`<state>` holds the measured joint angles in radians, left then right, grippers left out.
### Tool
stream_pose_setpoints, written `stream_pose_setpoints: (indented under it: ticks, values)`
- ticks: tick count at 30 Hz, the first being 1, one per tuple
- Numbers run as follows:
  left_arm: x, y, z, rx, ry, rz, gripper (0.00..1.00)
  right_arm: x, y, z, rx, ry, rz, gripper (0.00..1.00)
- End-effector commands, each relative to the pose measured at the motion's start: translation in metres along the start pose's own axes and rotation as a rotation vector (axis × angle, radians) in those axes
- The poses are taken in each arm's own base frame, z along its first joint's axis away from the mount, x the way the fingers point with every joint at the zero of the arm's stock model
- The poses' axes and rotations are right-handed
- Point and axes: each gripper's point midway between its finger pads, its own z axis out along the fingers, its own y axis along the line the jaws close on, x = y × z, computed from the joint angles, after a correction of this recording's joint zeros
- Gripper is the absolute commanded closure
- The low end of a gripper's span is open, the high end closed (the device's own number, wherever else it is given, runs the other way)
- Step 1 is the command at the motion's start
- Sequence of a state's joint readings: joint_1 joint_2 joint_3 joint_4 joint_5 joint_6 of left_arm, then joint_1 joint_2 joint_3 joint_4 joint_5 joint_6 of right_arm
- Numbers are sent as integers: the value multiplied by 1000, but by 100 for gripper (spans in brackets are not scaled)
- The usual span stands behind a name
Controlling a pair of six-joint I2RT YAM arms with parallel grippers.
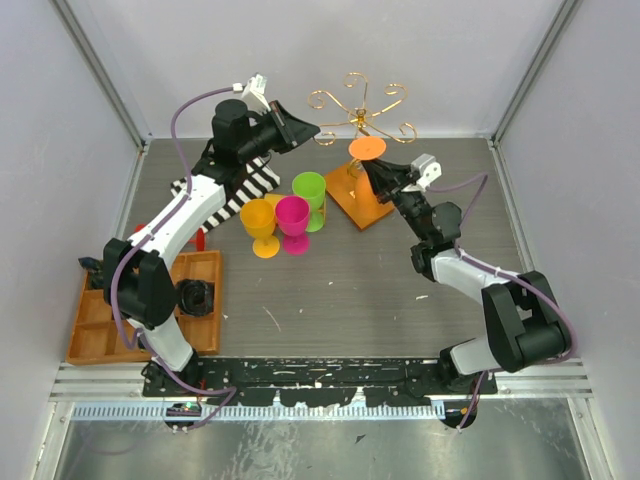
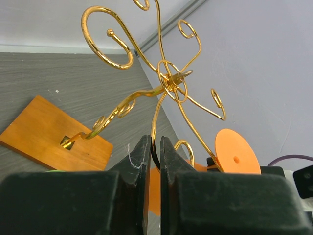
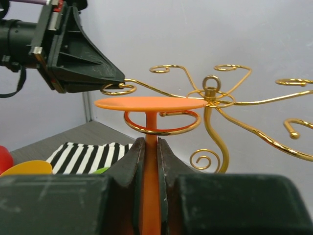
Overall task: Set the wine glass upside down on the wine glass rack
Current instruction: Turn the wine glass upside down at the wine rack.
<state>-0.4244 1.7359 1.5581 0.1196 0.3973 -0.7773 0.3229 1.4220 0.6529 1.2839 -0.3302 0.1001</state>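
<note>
The wine glass rack (image 1: 358, 108) is a gold wire stand with curled arms on a wooden base (image 1: 362, 203) at the back of the table. My left gripper (image 1: 312, 130) is shut on one of the rack's curled arms (image 2: 155, 125). Upside down, the orange wine glass (image 1: 367, 149) has its flat foot (image 3: 150, 103) on top. My right gripper (image 3: 151, 142) is shut on its stem (image 3: 151, 128), which passes through a gold ring (image 3: 188, 124) of the rack, and the foot sits just above that ring. The bowl shows in part below the fingers.
Green (image 1: 309, 190), pink (image 1: 293, 217) and yellow-orange (image 1: 260, 222) glasses stand upright mid-table, left of the rack's base. A black-and-white striped cloth (image 1: 255, 185) lies behind them. A compartmented wooden tray (image 1: 95, 335) with a dark object sits at the near left. Grey walls close the back and sides.
</note>
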Motion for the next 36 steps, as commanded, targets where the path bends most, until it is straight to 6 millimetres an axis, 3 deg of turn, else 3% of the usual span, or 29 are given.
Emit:
stream_pose_setpoints:
  ticks: [1,8,19,24,28,36]
  values:
    - [10,5,-4,-33,42,22,96,-24,-24,-2,131,-46,-45,99]
    - [9,4,-5,-32,40,25,96,-15,-38,-2,200,-9,-39,98]
    - [10,6,-5,-36,43,21,95,12,-30,17,109,90,-30,89]
    - [11,6,-5,-35,46,21,94,15,-34,15,133,97,-29,71]
    - [11,2,-5,-17,46,18,92,3,-43,7,201,74,-50,54]
    - [14,3,-5,-8,48,14,81,-16,-40,-8,218,96,-73,44]
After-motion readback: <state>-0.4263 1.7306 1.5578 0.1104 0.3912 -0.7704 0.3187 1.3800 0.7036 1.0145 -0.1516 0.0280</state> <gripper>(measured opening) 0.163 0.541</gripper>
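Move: The right gripper pinches the upside-down wine glass by its stem. Its goal, the rack's near ring just under the glass foot, is roughly 2 cm ahead of the hand, level sideways and 3 cm above. The rack's hub is about 8 cm ahead and 2 cm left, the left loop 5 cm ahead and 9 cm left, the right loop 5 cm ahead and 8 cm right, all about 4 cm above. From the left gripper, which pinches the left loop, the near ring lies some 4 cm back and 10 cm right, about level. Swing the right gripper right and forward about 3 cm with the stem still pinched, turning it some 10 degrees clockwise, then ease it forward and slightly left to bring the stem farther into the near ring. Open the fingers to about half while sinking 1–2 cm and tipping down a little, then drift right and slightly back. Keep the left gripper still on its loop. ##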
